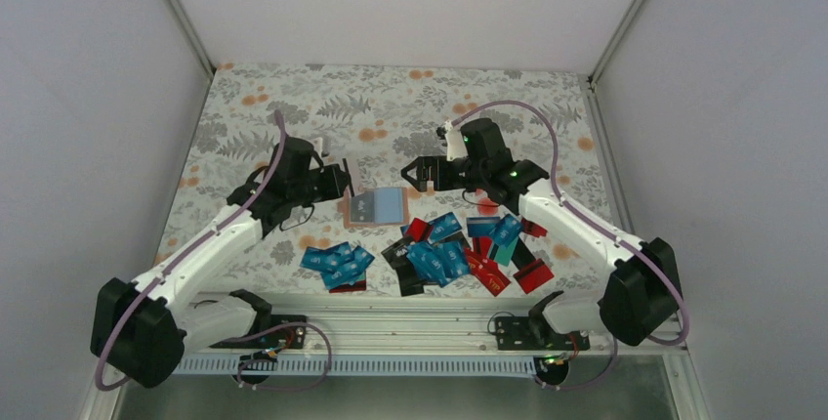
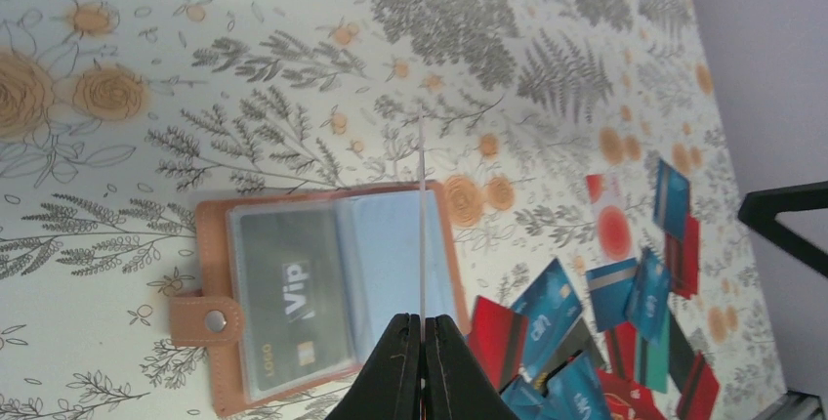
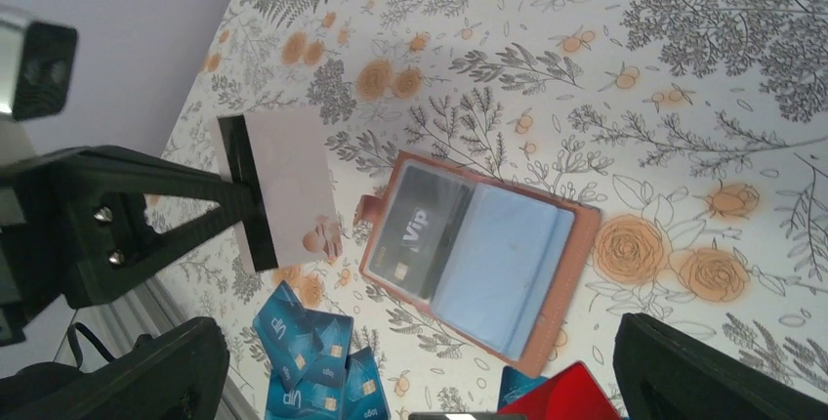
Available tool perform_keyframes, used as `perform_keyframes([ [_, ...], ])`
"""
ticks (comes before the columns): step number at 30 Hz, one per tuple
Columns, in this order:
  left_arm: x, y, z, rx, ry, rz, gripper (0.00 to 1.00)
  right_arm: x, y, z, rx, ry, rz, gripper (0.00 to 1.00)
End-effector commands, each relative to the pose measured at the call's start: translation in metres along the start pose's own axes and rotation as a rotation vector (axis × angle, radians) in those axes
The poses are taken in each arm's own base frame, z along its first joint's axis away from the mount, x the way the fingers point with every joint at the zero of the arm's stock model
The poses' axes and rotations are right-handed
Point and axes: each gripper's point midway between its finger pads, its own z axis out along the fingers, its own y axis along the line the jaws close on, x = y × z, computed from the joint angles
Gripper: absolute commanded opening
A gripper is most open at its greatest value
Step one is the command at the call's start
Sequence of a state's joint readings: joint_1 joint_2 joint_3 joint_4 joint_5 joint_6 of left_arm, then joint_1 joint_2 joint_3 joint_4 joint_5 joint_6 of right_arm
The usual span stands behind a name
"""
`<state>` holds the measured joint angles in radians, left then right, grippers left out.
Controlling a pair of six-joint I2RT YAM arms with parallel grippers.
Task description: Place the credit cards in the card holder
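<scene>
The card holder (image 1: 376,208) lies open and flat on the flowered table, tan-rimmed with clear sleeves. A black VIP card (image 2: 293,293) sits in its left sleeve. My left gripper (image 2: 422,327) is shut on a pale credit card (image 3: 283,186), held on edge well above the holder's (image 2: 213,264) back-left corner. In the left wrist view that card is only a thin white line (image 2: 421,205). My right gripper (image 1: 417,174) hovers open beside the holder's (image 3: 576,273) right side, its fingers (image 3: 146,381) wide apart and empty. Loose credit cards (image 1: 454,254), blue, red and black, lie in front of the holder.
A second cluster of blue cards (image 1: 337,264) lies front-left of the holder. A red card (image 3: 561,396) sits just under my right gripper. Grey walls close in the table on three sides, and a metal rail (image 1: 410,317) runs along the near edge.
</scene>
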<state>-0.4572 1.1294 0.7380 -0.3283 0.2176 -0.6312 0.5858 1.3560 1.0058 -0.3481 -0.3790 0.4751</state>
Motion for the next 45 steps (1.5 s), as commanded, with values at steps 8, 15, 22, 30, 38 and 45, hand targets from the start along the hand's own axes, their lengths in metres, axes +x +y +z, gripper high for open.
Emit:
perform_keyframes([
  [8,0.019,0.004,0.033,0.168,0.093,0.051,0.02,0.004,-0.008,0.044,-0.187,0.126,0.044,1.00],
  [15,0.030,0.008,0.048,0.237,0.135,0.034,0.02,0.016,-0.020,0.068,-0.202,0.198,0.077,0.99],
  [22,0.036,0.018,0.059,0.223,0.148,0.023,0.02,0.031,-0.031,0.085,-0.213,0.254,0.121,0.97],
  [30,0.037,0.026,0.071,0.215,0.148,-0.006,0.02,0.043,-0.042,0.093,-0.205,0.277,0.138,0.97],
  [38,0.040,0.034,0.079,0.192,0.157,-0.027,0.02,0.052,-0.049,0.100,-0.202,0.298,0.150,0.96],
  [45,0.043,0.042,0.080,0.160,0.157,-0.037,0.02,0.060,-0.054,0.103,-0.198,0.314,0.159,0.96],
])
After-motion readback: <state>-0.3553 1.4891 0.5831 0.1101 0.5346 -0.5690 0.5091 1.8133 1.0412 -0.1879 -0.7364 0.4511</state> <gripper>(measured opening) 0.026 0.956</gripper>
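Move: The open card holder lies some 6 cm to the right of the left hand, about 1 cm ahead and 15 cm below; that hand already grips the white card. The loose blue cards are about 12 cm back and 2 cm left of it, the striped red card roughly 5 cm back and 16 cm right. From the open right hand the card holder is some 9 cm left, about level in reach and 19 cm below. The white card, still pinched in the left fingers, is lowered about 9 cm towards the open card holder, quickly then slowing, drifting slightly right as the wrist turns some 15 degrees clockwise. Alongside, the right hand sinks about 12 cm and shifts some 3 cm left to the holder's right side, its fingers swinging round to point more squarely left, staying wide open. ##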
